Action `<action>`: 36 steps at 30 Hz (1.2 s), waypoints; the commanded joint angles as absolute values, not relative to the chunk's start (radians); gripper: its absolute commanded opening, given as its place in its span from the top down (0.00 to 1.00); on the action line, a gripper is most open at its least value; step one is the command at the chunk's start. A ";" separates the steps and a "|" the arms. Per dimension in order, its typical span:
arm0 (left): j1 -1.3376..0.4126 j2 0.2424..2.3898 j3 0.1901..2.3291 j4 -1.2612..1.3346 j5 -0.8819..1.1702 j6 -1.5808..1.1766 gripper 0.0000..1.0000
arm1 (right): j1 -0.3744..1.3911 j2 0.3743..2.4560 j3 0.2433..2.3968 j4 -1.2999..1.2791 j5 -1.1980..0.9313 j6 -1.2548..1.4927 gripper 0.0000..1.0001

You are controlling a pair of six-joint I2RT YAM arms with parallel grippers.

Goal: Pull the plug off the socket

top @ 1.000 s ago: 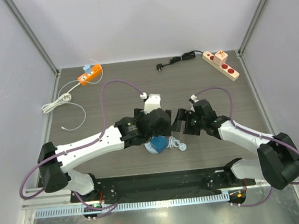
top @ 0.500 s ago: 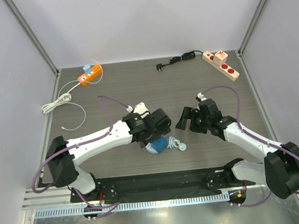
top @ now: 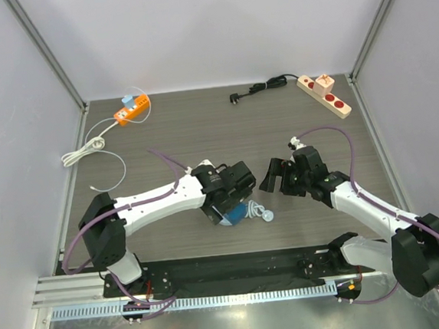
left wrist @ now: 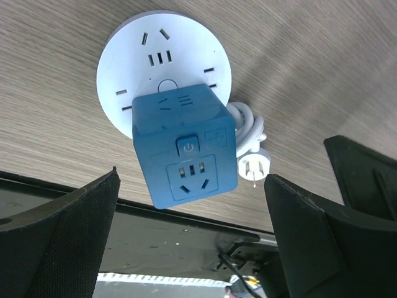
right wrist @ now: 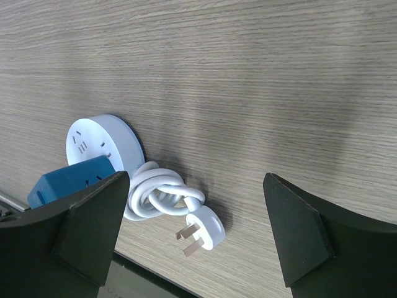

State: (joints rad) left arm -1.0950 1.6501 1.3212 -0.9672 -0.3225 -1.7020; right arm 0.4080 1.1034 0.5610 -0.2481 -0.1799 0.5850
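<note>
A blue cube plug (left wrist: 185, 149) sits plugged into the top of a round white socket (left wrist: 139, 62) on the wooden table. Its short white cable (left wrist: 248, 127) is coiled beside it and ends in a loose white plug head (left wrist: 255, 167). My left gripper (left wrist: 192, 242) is open, its two fingers standing either side of the blue cube without touching it. From above, the left gripper (top: 234, 200) hangs over the cube (top: 237, 211). My right gripper (right wrist: 195, 236) is open with nothing in it, just right of the coil (right wrist: 158, 192) and the cube (right wrist: 68, 180); from above the right gripper (top: 270, 177) is clear of them.
An orange power strip (top: 134, 108) with a white cord (top: 87, 149) lies at the back left. A beige strip with red buttons (top: 325, 95) and a black cord (top: 263, 87) lie at the back right. The black base rail (top: 228, 267) runs close in front of the socket.
My left arm has swung down and toward the near edge, bringing its open fingers over the blue cube. The right gripper has drifted slightly right and opened a little wider.
</note>
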 commanded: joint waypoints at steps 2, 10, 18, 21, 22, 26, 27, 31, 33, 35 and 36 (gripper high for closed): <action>-1.062 1.652 1.301 -0.950 -0.301 -1.764 0.00 | 0.403 1.081 0.561 -0.244 -0.167 0.568 0.05; -1.035 1.675 1.295 -0.931 -0.299 -1.766 0.05 | 0.402 1.101 0.566 -0.244 -0.176 0.566 0.05; -1.017 1.745 1.295 -0.896 -0.249 -1.735 0.08 | 0.402 1.126 0.577 -0.245 -0.192 0.561 0.05; -1.017 1.782 1.324 -0.917 -0.227 -1.691 0.10 | 0.403 1.134 0.574 -0.244 -0.193 0.558 0.05; -1.017 1.792 1.344 -0.926 -0.227 -1.678 0.10 | 0.403 1.138 0.575 -0.244 -0.192 0.558 0.05; -1.017 1.795 1.332 -0.921 -0.241 -1.622 0.17 | 0.403 1.160 0.575 -0.242 -0.202 0.554 0.04; -1.017 1.789 1.318 -0.904 -0.245 -1.608 0.20 | 0.405 1.160 0.575 -0.241 -0.210 0.552 0.03; -1.017 1.721 1.226 -0.764 -0.268 -1.493 0.72 | 0.403 1.163 0.577 -0.229 -0.261 0.540 0.00; -1.017 1.700 1.178 -0.704 -0.281 -1.450 0.78 | 0.405 1.160 0.575 -0.222 -0.276 0.538 0.00; -1.017 1.672 1.158 -0.666 -0.284 -1.355 0.86 | 0.405 1.155 0.571 -0.215 -0.281 0.541 0.00; -1.017 1.669 1.154 -0.643 -0.284 -1.323 0.88 | 0.403 1.154 0.565 -0.209 -0.287 0.545 0.00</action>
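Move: The blue cube, still plugged into the tilted round white socket, lies about 6 cm below my open left hand and only some 1 cm ahead. The round socket is about 3 cm beyond the cube; the white cord coil is roughly 6 cm to the cube's right, the cord's white plug some 10 cm right and 2 cm nearer me. From my right hand the cube lies about 10 cm back, 12 cm left and 3 cm lower. I ease my left hand forward a little, then sink about 5 cm so the open fingers straddle the blue cube, and close them until they grip its two sides. Holding it almost in place, I swing the wrist some 10 degrees clockwise. My right hand, open and empty, settles about 1.5 cm down and 1 cm back. ##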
